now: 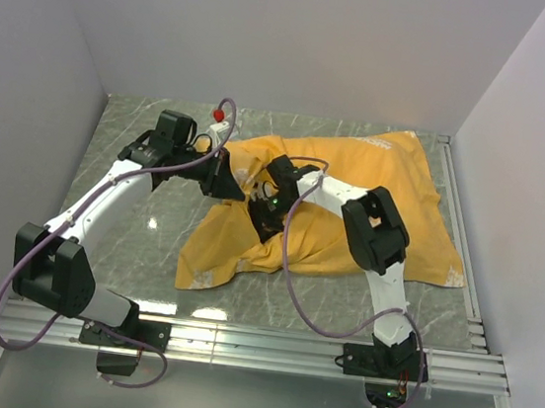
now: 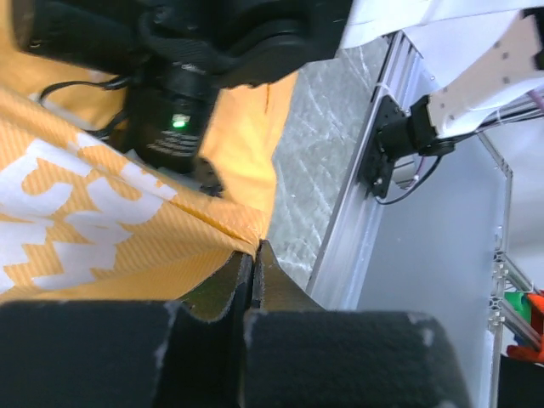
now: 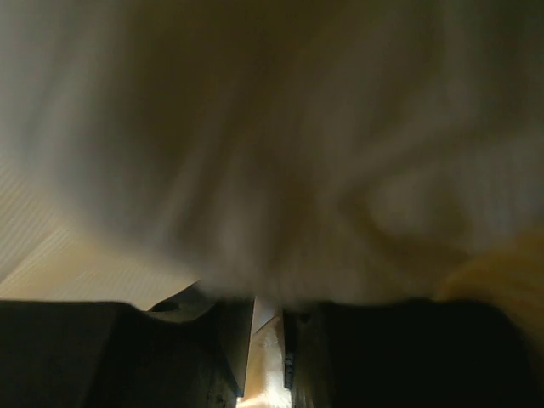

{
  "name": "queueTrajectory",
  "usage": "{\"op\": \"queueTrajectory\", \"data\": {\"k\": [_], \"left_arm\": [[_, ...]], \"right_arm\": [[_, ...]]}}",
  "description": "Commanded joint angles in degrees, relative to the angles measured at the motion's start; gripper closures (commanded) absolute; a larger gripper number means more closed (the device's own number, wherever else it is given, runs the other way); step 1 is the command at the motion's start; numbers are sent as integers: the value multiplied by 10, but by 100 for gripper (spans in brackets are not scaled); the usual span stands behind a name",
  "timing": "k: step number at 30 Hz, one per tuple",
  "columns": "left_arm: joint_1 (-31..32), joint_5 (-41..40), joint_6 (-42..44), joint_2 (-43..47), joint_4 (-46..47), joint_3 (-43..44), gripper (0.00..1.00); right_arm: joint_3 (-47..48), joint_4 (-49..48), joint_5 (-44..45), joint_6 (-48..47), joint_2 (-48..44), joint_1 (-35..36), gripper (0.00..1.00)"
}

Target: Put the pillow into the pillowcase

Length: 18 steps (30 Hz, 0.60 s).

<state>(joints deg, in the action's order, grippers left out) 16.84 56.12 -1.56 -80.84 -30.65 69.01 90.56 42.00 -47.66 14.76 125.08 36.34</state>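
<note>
The pillowcase [image 1: 384, 188] lies spread over the marble table, orange-yellow side out with pale prints. My left gripper [image 1: 233, 181] is at its left edge, and in the left wrist view this gripper [image 2: 255, 251] is shut on the hem of the pillowcase [image 2: 102, 229]. My right gripper [image 1: 264, 208] is pushed in among the folds beside it. In the right wrist view blurred grey-brown folds of cloth fill most of the frame against the right gripper [image 3: 270, 306]. Its jaws stand a narrow gap apart, and a grip is not visible.
Aluminium rails run along the near edge [image 1: 286, 340] and the right side [image 1: 461, 227] of the table. White walls close in the left, back and right. The right arm's wrist [image 2: 174, 127] sits close in front of my left gripper.
</note>
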Motion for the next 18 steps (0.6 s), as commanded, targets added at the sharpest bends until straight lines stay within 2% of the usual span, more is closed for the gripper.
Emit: {"op": "queueTrajectory", "data": {"k": [1, 5, 9, 12, 15, 16, 17, 18], "left_arm": [[7, 52, -34, 38, 39, 23, 100], [7, 41, 9, 31, 5, 12, 100], [7, 30, 9, 27, 30, -13, 100], [7, 26, 9, 23, 38, -20, 100], [9, 20, 38, 16, 21, -11, 100], [9, 18, 40, 16, 12, -6, 100], [9, 14, 45, 15, 9, -4, 100], [9, 12, 47, 14, 5, -1, 100]], "right_arm": [[33, -45, 60, 20, -2, -3, 75], [4, -33, 11, -17, -87, -20, 68], [-5, 45, -48, -84, -172, -50, 54], [-31, 48, -7, -99, -221, -72, 50], [-54, 11, 99, -70, -243, -71, 50], [-54, 5, 114, -63, -238, -71, 45], [-43, 2, 158, -44, -230, -69, 29], [-32, 4, 167, -38, -221, -63, 26]]}}
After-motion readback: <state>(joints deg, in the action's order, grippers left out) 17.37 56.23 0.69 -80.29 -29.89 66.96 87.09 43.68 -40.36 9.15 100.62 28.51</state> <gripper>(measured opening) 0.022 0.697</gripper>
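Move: The raised rim of the pillowcase, held in my left fingers, lies about 6 cm to the left of my right hand, some 2 cm farther out and roughly 16 cm above it. My right hand is down among the cloth folds at the case's mouth. The case's broad body centres about 20 cm right and 12 cm ahead of it, the loose near flap about 12 cm left and 5 cm back. I draw my right hand up out of the folds by about 13 cm, then swing it right some 6 cm and a little forward over the pillowcase, so it comes free of the cloth. Its fingers spread wide, and the wrist turns about 25 degrees so they no longer point back towards me. My left hand keeps its pinch on the rim, almost still. ##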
